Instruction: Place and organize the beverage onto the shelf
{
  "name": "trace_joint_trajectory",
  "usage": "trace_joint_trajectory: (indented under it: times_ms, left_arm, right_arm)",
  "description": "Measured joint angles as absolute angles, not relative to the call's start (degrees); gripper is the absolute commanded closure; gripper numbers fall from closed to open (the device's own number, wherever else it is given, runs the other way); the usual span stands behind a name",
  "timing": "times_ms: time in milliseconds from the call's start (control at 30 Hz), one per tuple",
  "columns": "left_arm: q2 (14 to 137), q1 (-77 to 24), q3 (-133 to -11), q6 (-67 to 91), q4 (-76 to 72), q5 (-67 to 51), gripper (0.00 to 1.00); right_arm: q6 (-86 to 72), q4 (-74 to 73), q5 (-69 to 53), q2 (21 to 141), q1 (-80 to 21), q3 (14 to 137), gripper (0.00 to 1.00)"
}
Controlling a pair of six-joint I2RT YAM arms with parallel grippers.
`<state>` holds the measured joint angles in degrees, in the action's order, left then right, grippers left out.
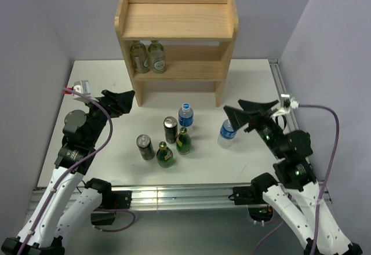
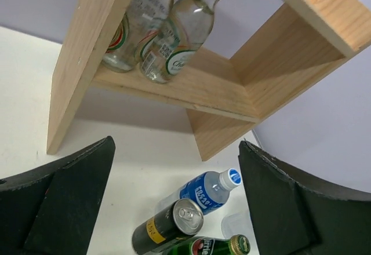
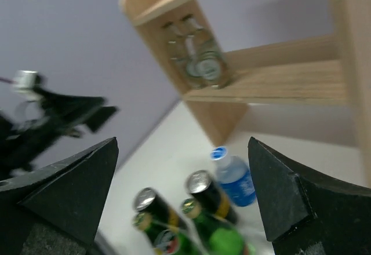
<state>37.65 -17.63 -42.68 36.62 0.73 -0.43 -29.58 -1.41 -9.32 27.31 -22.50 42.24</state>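
The wooden shelf stands at the back of the table. In front of it stand two blue-capped water bottles, two dark cans and two green bottles. My left gripper hangs open near the shelf's left leg, left of the group. My right gripper is open well above the right water bottle. The left wrist view has a water bottle, a can and a green bottle below open fingers. The blurred right wrist view shows a water bottle and cans.
Two clear glass bottles with green labels stand at the left end of the lower shelf board. The top board has a raised rim. Grey walls close in both sides, and a metal rail runs along the near table edge.
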Motion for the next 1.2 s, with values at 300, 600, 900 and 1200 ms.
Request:
trace_joint_trajectory:
  times_ms: [300, 600, 900, 1200]
  left_arm:
    - [36.1, -20.23, -38.85, 37.21, 4.82, 2.0, 0.07]
    - [33.8, -21.91, -39.77, 37.1, 8.58, 4.73, 0.09]
    - [29.93, -25.02, -38.06, 38.83, 11.79, 12.29, 0.07]
    - [35.83, -34.96, -37.3, 41.32, 13.37, 23.0, 0.08]
  right_arm:
    - [-51.92, 20.53, -23.16, 11.27, -24.25, 15.33, 0.0]
    - [-52.14, 6.39, -19.7, 11.77, -24.25, 26.63, 0.0]
    - [-43.13, -26.98, 6.7, 12.29, -24.25, 40.34, 0.0]
    - [-41.32, -40.38, 18.52, 38.04, -29.3, 50.13, 0.0]
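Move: The outer water bottle, standing apart on the right, is about 9 cm ahead of the right hand, 3 cm to its right and 28 cm below. The other water bottle is 16 cm ahead and 16 cm left, the farther green bottle 5 cm ahead and 17 cm left. From the left hand, the near can lies 4 cm back, 2 cm right and 29 cm down, the far can 4 cm ahead and 13 cm right. Right hand loops back, then sinks some 14 cm towards the outer bottle, tipping down; left sinks 9 cm. ##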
